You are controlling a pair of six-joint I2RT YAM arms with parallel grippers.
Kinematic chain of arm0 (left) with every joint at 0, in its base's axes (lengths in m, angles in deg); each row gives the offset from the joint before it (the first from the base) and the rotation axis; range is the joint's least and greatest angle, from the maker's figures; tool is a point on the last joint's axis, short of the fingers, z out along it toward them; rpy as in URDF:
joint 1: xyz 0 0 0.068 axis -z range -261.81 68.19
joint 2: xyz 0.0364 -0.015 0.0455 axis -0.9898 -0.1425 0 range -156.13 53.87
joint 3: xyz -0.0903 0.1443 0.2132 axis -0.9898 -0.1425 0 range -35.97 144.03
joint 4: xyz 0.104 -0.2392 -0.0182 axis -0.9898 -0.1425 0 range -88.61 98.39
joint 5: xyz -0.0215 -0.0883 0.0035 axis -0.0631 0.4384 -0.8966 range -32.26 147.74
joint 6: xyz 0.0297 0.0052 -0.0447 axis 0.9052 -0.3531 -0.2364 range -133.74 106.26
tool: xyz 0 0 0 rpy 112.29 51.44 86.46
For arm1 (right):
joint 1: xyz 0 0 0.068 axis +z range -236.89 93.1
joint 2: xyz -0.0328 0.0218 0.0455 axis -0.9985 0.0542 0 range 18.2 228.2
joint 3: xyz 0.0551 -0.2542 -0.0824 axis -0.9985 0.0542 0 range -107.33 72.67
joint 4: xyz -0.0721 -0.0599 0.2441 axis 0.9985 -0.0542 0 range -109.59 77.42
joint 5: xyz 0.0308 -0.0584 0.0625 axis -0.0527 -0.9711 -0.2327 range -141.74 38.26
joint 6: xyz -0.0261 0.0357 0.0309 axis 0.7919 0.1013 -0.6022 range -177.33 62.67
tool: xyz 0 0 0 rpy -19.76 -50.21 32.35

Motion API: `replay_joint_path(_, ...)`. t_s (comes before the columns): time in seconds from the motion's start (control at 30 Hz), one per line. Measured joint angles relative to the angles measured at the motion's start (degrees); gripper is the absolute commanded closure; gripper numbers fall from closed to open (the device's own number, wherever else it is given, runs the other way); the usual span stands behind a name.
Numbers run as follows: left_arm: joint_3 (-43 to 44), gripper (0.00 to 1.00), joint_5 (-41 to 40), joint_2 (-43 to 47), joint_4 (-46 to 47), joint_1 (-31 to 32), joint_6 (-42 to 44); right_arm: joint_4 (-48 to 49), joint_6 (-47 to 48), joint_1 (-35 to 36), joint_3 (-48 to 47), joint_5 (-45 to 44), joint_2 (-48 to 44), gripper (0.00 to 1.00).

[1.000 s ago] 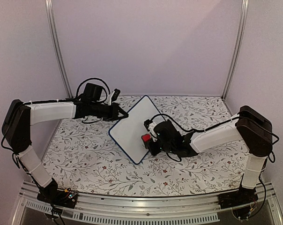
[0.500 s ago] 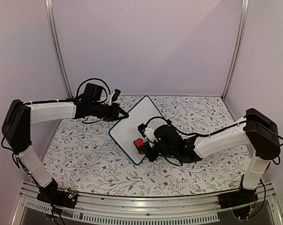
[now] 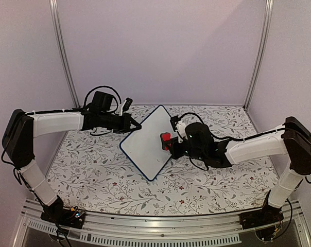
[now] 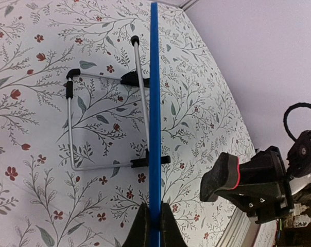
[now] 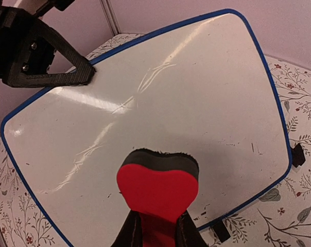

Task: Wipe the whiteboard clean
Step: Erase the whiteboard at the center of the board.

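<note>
The whiteboard (image 3: 142,146), white with a thin blue frame, stands tilted at mid-table on its wire stand (image 4: 70,128). My left gripper (image 3: 136,125) is shut on its upper left edge; in the left wrist view the blue frame (image 4: 154,103) runs edge-on between the fingertips (image 4: 143,226). My right gripper (image 5: 158,229) is shut on a red eraser (image 5: 158,188) with a dark felt face, held in front of the board's right half (image 5: 171,98). Seen from the left wrist, the eraser (image 4: 222,177) stands a little off the board. The face is wiped nearly clean, with small dark specks near its lower right edge.
A floral cloth (image 3: 93,175) covers the table. Pale walls and two metal poles (image 3: 63,51) close in the back and sides. The right arm (image 3: 248,149) reaches in low from the right. A black cable loop (image 3: 101,92) sits above the left wrist.
My right gripper first slid the eraser down and left across the board, then moved it up and right toward the board's right side. The left gripper and board have not moved.
</note>
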Motion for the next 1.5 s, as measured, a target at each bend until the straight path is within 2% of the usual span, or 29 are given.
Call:
replay_joint_path(0.3,0.0,1.00,0.0,0.0,0.0,0.0,0.0,11.3,-6.5,-1.0,1.7,7.6,8.3,1.00)
replay_joint_path(0.47,0.0,1.00,0.1,0.0,0.1,0.0,0.5,15.3,-8.9,-1.1,1.3,10.8,14.0,1.00)
replay_joint_path(0.63,0.0,1.00,0.0,0.0,0.4,-0.3,1.2,17.8,-10.2,-1.6,1.1,12.5,15.3,1.00)
replay_joint_path(1.2,0.0,1.00,0.0,0.0,0.5,-0.4,0.9,19.3,-12.2,-1.7,5.2,16.5,15.5,1.00)
replay_joint_path(1.5,0.0,1.00,0.0,0.0,0.8,-0.4,1.0,17.4,-11.3,-2.1,0.7,14.3,15.7,1.00)
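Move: The right hand holds the eraser clear of the tilted whiteboard; the board's centre lies about 7 cm to its left, 2 cm ahead and 5 cm lower. The board's near bottom corner is some 6 cm back, 7 cm left and 13 cm below, its far top corner roughly 10 cm ahead, 4 cm left and 3 cm above. From the left hand, closed on the upper-left edge, the centre sits about 5 cm right, 4 cm back and 7 cm down. Down and to the left first, about 7 cm and 3.5 cm, the right hand brings the eraser onto the bare face just right of the centre, the fingers tipping some 15 degrees further downward. It then rubs down the slope, backward and down a couple of centimetres, and returns forward and up. Both grippers keep their hold, the left one steadying the board's edge. ##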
